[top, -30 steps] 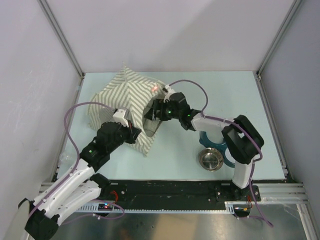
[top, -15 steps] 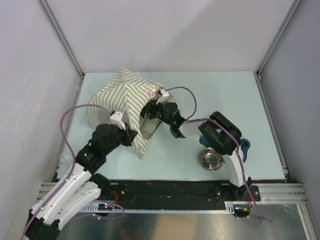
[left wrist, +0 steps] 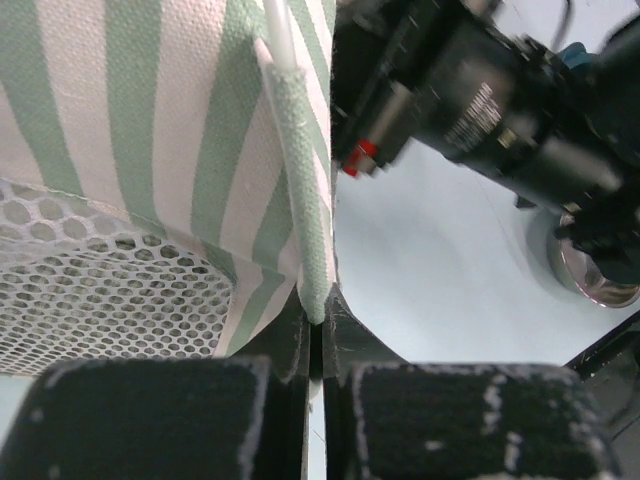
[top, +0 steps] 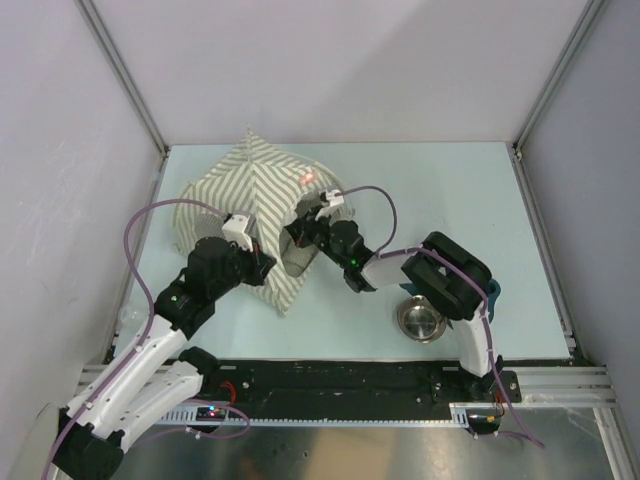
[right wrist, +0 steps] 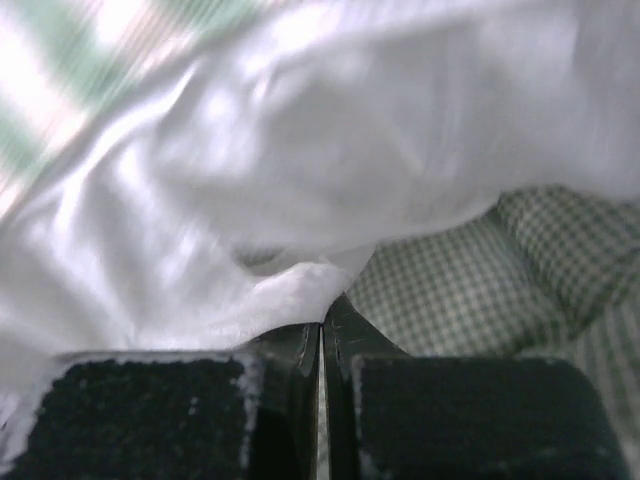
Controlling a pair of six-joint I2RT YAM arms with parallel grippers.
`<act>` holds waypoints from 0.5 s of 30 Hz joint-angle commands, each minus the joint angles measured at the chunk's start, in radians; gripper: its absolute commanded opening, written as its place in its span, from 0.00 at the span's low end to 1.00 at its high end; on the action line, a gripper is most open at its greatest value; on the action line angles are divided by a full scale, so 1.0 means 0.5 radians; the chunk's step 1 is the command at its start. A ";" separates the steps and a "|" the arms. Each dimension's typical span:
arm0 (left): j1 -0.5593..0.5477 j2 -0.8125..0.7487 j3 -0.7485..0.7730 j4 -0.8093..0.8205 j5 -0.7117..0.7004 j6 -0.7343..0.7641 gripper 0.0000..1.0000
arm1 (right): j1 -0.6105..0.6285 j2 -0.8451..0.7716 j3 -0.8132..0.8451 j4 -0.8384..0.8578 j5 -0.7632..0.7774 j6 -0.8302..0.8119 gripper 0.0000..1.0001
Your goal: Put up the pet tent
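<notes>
The pet tent (top: 245, 195), olive-grey and white striped with a small pink-red mark (top: 308, 178), stands at the table's left middle. My left gripper (top: 266, 271) is at its front corner, shut on the green edge trim (left wrist: 305, 200) beside the grey mesh window (left wrist: 100, 290). My right gripper (top: 297, 236) reaches into the tent's opening. In the right wrist view its jaws (right wrist: 322, 325) are shut on a fold of the sheer white flap (right wrist: 250, 200). Checked fabric (right wrist: 470, 280) lies beyond the flap.
A metal bowl (top: 422, 320) sits near the front, right of the tent. A teal stand (top: 491, 292) is mostly hidden behind my right arm. Grey walls and metal posts close in the table on three sides.
My right gripper has pushed further left into the tent's opening and shut on the white flap. Its elbow folded back. The left gripper kept its hold on the trim.
</notes>
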 commanded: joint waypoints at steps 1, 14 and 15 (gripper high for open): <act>0.049 0.034 0.084 -0.052 -0.065 0.064 0.00 | 0.070 -0.290 -0.279 0.174 0.145 -0.182 0.00; 0.099 0.047 0.042 -0.057 -0.103 0.122 0.01 | 0.058 -1.116 -0.343 -0.907 0.175 -0.467 0.00; 0.100 0.039 0.042 -0.055 -0.112 0.121 0.03 | 0.048 -1.157 -0.315 -1.002 0.141 -0.464 0.00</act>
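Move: The right hand, shut on the white curtain, sits in the left part of the tent doorway, whose middle is about 4 cm to its right and 1 cm back. The cushion lies roughly 10 cm below, 4 cm right and 2 cm ahead; the pink bow is some 12 cm ahead, 5 cm right and 8 cm up. From the left hand the curtain is about 9 cm ahead, 4 cm right, roughly level. The right hand keeps its pinch, drawing the white curtain back and right from the doorway, then up about 8 cm. ##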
